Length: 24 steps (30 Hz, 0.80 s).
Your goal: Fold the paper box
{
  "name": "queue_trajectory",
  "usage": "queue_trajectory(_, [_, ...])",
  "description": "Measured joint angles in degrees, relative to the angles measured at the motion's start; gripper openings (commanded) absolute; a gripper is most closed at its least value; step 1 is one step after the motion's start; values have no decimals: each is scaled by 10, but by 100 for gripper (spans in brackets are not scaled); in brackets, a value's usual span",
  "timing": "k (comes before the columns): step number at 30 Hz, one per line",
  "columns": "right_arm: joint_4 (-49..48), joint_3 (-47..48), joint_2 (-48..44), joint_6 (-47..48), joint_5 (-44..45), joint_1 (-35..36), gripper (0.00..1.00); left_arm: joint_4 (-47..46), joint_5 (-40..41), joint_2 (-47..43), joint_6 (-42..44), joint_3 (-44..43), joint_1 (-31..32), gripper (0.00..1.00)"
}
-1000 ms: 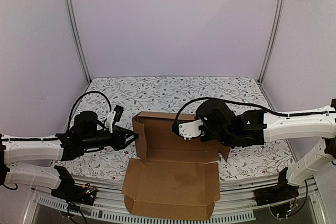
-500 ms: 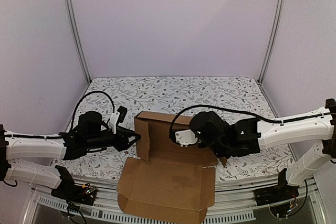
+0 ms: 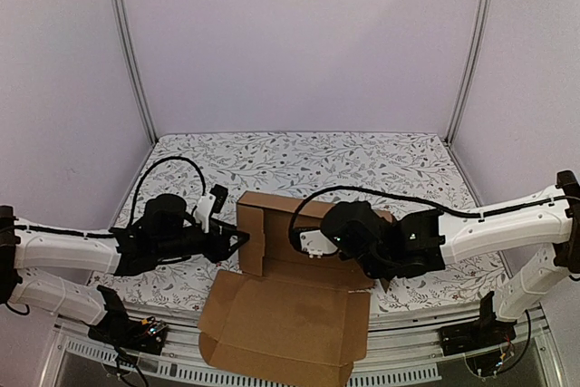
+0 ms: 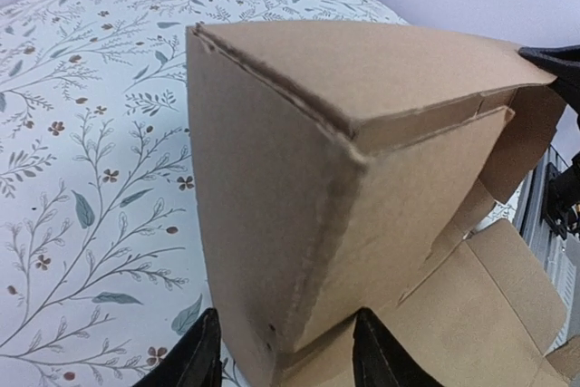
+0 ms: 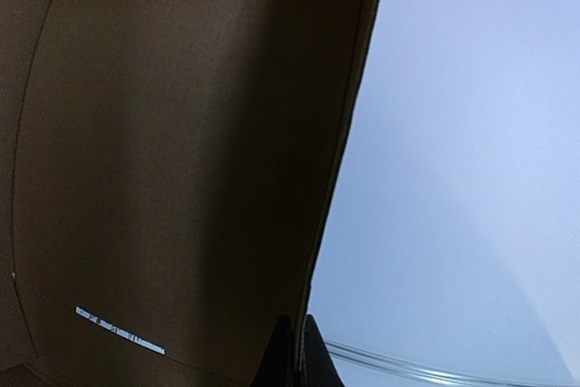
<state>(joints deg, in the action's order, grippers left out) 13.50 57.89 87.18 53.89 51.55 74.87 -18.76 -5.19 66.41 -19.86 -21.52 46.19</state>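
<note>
The paper box (image 3: 290, 314) is brown corrugated cardboard in the middle of the table, with its left wall (image 3: 249, 233) upright and a wide flap lying flat towards the near edge. My left gripper (image 3: 237, 240) is at the box's left near corner. In the left wrist view that corner (image 4: 299, 224) stands between the open gripper's (image 4: 285, 360) fingers, with a gap on each side. My right arm (image 3: 362, 235) reaches over the right side of the box and hides its fingertips from above. The right wrist view shows the right gripper (image 5: 298, 355) shut on the edge of a cardboard wall (image 5: 181, 133).
A floral cloth (image 3: 308, 156) covers the table. Lilac walls and two metal posts (image 3: 127, 43) enclose it. The flat flap overhangs the table's near edge (image 3: 408, 328). A black cable (image 3: 159, 169) loops above the left arm.
The box has slid and turned a little to the left and nearer. My left gripper moved right up to its corner and its jaws widened slightly. The right arm shifted left with the wall.
</note>
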Motion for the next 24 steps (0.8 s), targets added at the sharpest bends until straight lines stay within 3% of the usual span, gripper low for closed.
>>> queue_trajectory(8, [0,3,10,-14,17,5,0,-14,104,8,0,-1,43,49])
queue_trajectory(12, [1,7,15,-20,24,11,0,-26,139,27,2,-6,57,44])
queue_trajectory(24, [3,10,18,-30,40,21,0,-46,202,60,14,-16,72,6])
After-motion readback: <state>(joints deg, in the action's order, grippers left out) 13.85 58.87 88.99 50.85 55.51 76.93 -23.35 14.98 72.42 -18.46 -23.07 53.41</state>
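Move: The lower part of the paper box's upright left corner edge stands between the left hand's open fingers, about 2 cm ahead of the hand point, 1 cm to its right and level with it. The box's top strip has its middle some 6 cm ahead, 15 cm right and 6 cm above; the near panel lies about 17 cm back, 8 cm right and 10 cm lower. From the right hand, that corner edge is roughly 20 cm left, 2 cm back and 7 cm below. The left hand eases about 2 cm forward onto the box's left corner edge, its wrist turning some 10 degrees counter-clockwise while the fingertips lift slightly and the hand rolls left side up, and only in the second half do its half-open fingers close until they pinch the cardboard between them. The right hand stays almost in place with its fingers still shut on the near edge of the top strip, keeping the raised part of the box up. ##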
